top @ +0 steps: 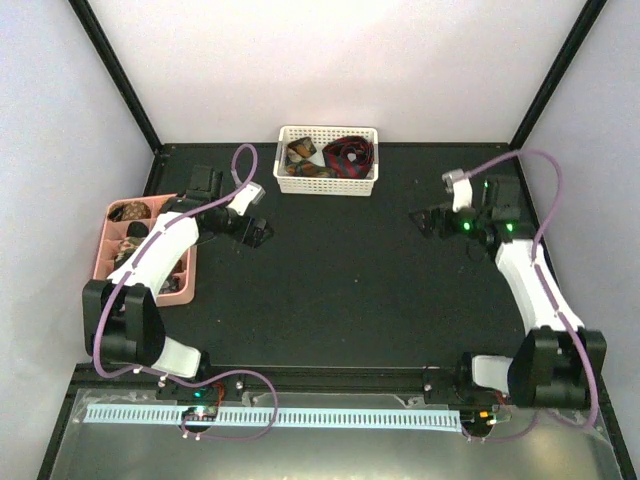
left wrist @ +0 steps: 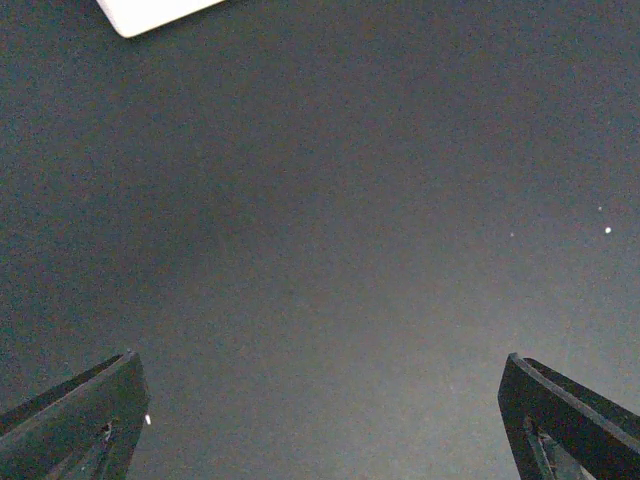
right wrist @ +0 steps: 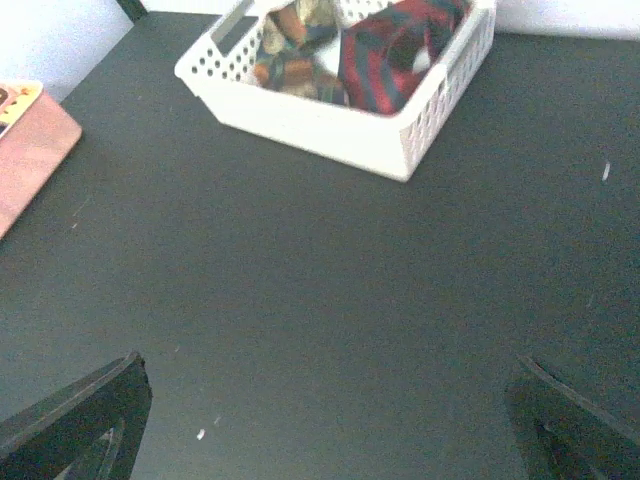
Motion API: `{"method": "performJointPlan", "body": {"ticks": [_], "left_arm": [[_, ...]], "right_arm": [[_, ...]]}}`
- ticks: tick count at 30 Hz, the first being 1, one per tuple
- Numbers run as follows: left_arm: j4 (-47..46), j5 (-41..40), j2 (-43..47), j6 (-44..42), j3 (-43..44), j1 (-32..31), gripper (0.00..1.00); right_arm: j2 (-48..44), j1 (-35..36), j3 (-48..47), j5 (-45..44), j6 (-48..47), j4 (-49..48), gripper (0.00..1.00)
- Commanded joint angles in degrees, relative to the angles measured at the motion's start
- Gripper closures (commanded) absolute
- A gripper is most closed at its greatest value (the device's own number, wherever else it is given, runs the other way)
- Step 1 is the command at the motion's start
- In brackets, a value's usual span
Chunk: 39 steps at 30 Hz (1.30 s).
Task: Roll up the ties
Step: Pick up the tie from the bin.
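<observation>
Loose ties lie in a white basket [top: 327, 186] at the back centre: a dark red-and-black plaid tie [top: 348, 155] and a brown patterned one [top: 299, 152]. The right wrist view shows the same plaid tie [right wrist: 395, 45] and brown tie [right wrist: 288, 62] in the basket [right wrist: 320, 125]. Small tie coils [top: 128, 212] sit in a pink tray [top: 104, 245] on the left. My left gripper [top: 258, 232] [left wrist: 320, 425] is open over bare black tabletop, left of and nearer than the basket. My right gripper [top: 427, 220] [right wrist: 325, 425] is open too, to the basket's right, holding nothing.
A white corner of the basket [left wrist: 150, 12] shows at the top of the left wrist view. The pink tray's edge [right wrist: 30, 150] shows at the left of the right wrist view. Purple cables [top: 245, 160] loop over both arms. Black frame posts stand at the back corners.
</observation>
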<state>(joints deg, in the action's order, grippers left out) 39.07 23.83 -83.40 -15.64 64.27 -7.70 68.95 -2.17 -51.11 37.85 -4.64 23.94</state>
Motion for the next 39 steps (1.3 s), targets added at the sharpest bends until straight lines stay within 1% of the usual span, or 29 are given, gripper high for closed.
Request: {"method": "performJointPlan", "body": {"ticks": [1, 3, 7, 11, 13, 17, 19, 23, 26, 31, 35, 39], "left_arm": [[-1.8, 2.0, 0.0, 1.0, 3.0, -0.1, 0.01], [-1.5, 2.0, -0.6, 1.6, 4.0, -0.1, 0.01], [-1.6, 1.1, -0.5, 1.8, 3.9, -0.1, 0.01], [-2.1, -0.2, 1.1, 1.7, 2.4, 0.0, 0.01], [-2.4, -0.4, 2.0, 1.7, 1.7, -0.1, 0.01], [-2.4, -1.0, 3.2, 1.7, 1.0, 0.0, 0.01], [-2.4, -1.0, 3.6, 1.8, 0.7, 0.0, 0.01], [-2.3, -0.8, 4.1, 1.8, 0.1, 0.0, 0.01], [-2.3, -0.8, 4.2, 1.9, 0.0, 0.0, 0.01], [-2.3, -0.6, 4.6, 2.4, -0.1, -0.1, 0.01], [-2.5, -0.6, 4.7, 2.3, -0.3, -0.1, 0.01], [-2.5, -0.3, 4.3, 2.5, -0.3, -0.1, 0.01]], "right_arm": [[8.6, 4.5, -13.8, -5.9, -3.7, 1.0, 0.0], [14.4, 7.7, -21.4, -10.3, -6.5, 3.7, 0.0], [28.1, 13.1, -39.3, -17.0, -11.7, 13.0, 0.0], [41.6, 16.4, -55.0, -21.3, -12.7, 18.7, 0.06], [47.1, 17.8, -61.0, -23.8, -13.0, 19.7, 0.09], [57.4, 19.7, -70.4, -29.6, -14.5, 20.1, 0.19], [61.5, 20.2, -74.8, -31.2, -15.1, 20.7, 0.23], [68.2, 21.4, -81.9, -34.9, -17.6, 19.0, 0.28], [72.5, 22.2, -84.6, -39.2, -21.1, 16.6, 0.31], [77.1, 22.9, -85.3, -45.7, -26.8, 11.9, 0.34], [80.1, 23.0, -85.4, -47.4, -30.5, 9.8, 0.36], [82.1, 23.3, -85.4, -48.1, -34.9, 9.8, 0.36]]}}
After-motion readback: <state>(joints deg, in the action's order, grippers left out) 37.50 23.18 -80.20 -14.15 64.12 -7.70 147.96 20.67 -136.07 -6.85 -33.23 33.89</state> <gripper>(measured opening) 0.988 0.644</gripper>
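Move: The red-striped tie lies in the right half of the white bin, about 32 cm ahead of my right hand, 14 cm to its left and 17 cm below. The bin's middle is some 5 cm left of that tie. A brown plaid tie lies about 11 cm left of the striped one, and a green-brown tie some 9 cm left and 4 cm nearer. From my left hand the striped tie is roughly 31 cm ahead, 16 cm right. I swing my right hand forward and left towards the bin, rising some 6 cm at first, then dive about 18 cm into its right half, over the near part of the red-striped tie: about 30 cm forward in all. On the way I roll the wrist some 50 degrees, left side down, so the fingers point more steeply down, and narrow them to about two thirds open. ##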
